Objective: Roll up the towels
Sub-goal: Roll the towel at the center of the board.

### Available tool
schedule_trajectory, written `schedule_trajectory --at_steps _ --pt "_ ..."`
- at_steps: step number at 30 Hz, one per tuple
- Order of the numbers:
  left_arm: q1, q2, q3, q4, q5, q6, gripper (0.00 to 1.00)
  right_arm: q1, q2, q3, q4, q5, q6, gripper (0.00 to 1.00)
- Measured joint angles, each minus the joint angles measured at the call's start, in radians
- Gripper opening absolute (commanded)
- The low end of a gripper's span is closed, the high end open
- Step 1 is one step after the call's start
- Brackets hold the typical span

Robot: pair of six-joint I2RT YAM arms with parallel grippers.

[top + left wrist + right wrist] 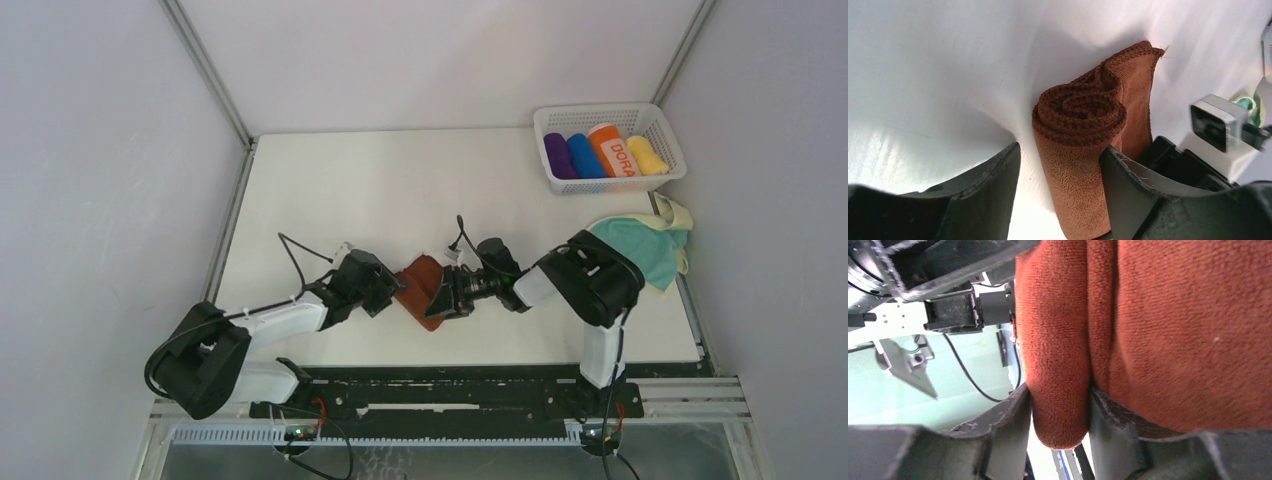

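The rust-brown towel lies near the table's front, partly rolled, between my two grippers. In the left wrist view its coiled end faces the camera. My left gripper straddles the roll: the right finger touches it, while the left finger stands off with table showing between. In the right wrist view a fold of the same towel sits between the fingers of my right gripper, both pressed to it. From above, the left gripper and right gripper face each other. The teal towel lies crumpled at the table's right edge.
A white basket at the back right corner holds a purple roll, a blue roll, an orange lettered roll and a yellow roll. White walls close in the table on three sides.
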Motion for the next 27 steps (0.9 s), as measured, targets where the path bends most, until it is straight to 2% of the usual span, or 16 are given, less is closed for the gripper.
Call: schedule_trajectory --at_steps 8,13,19,23,27 --pt "0.000 0.026 0.012 0.008 0.002 -0.007 0.60 0.037 -0.272 0.087 -0.553 0.227 -0.304 0.57" --pt "0.000 0.034 0.026 -0.011 0.000 -0.006 0.60 0.152 -0.432 0.189 -0.857 0.513 -0.492 0.59" --pt "0.000 0.045 0.047 -0.040 0.000 -0.006 0.62 0.361 -0.546 0.236 -0.999 0.881 -0.681 0.62" --pt "0.000 0.048 0.056 -0.056 -0.001 -0.006 0.62 0.508 -0.534 0.251 -1.016 1.098 -0.804 0.62" --pt "0.000 0.050 0.059 -0.062 0.000 -0.006 0.63 0.601 -0.469 0.267 -1.008 1.244 -0.896 0.62"
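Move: The half-rolled brown towel lies under both hands: its middle is about 5 cm ahead of the right hand and 1 cm to its left, some 1 cm lower, and the near end of its roll sits between the right fingers, already loosening. From the left hand, whose fingers straddle the roll's far-left end, the towel's middle is level and about 6 cm to the right. Nothing else stands close by. Right hand lets go of the roll's near end, rises about 5 cm and swings its fingers downward, opening them. ##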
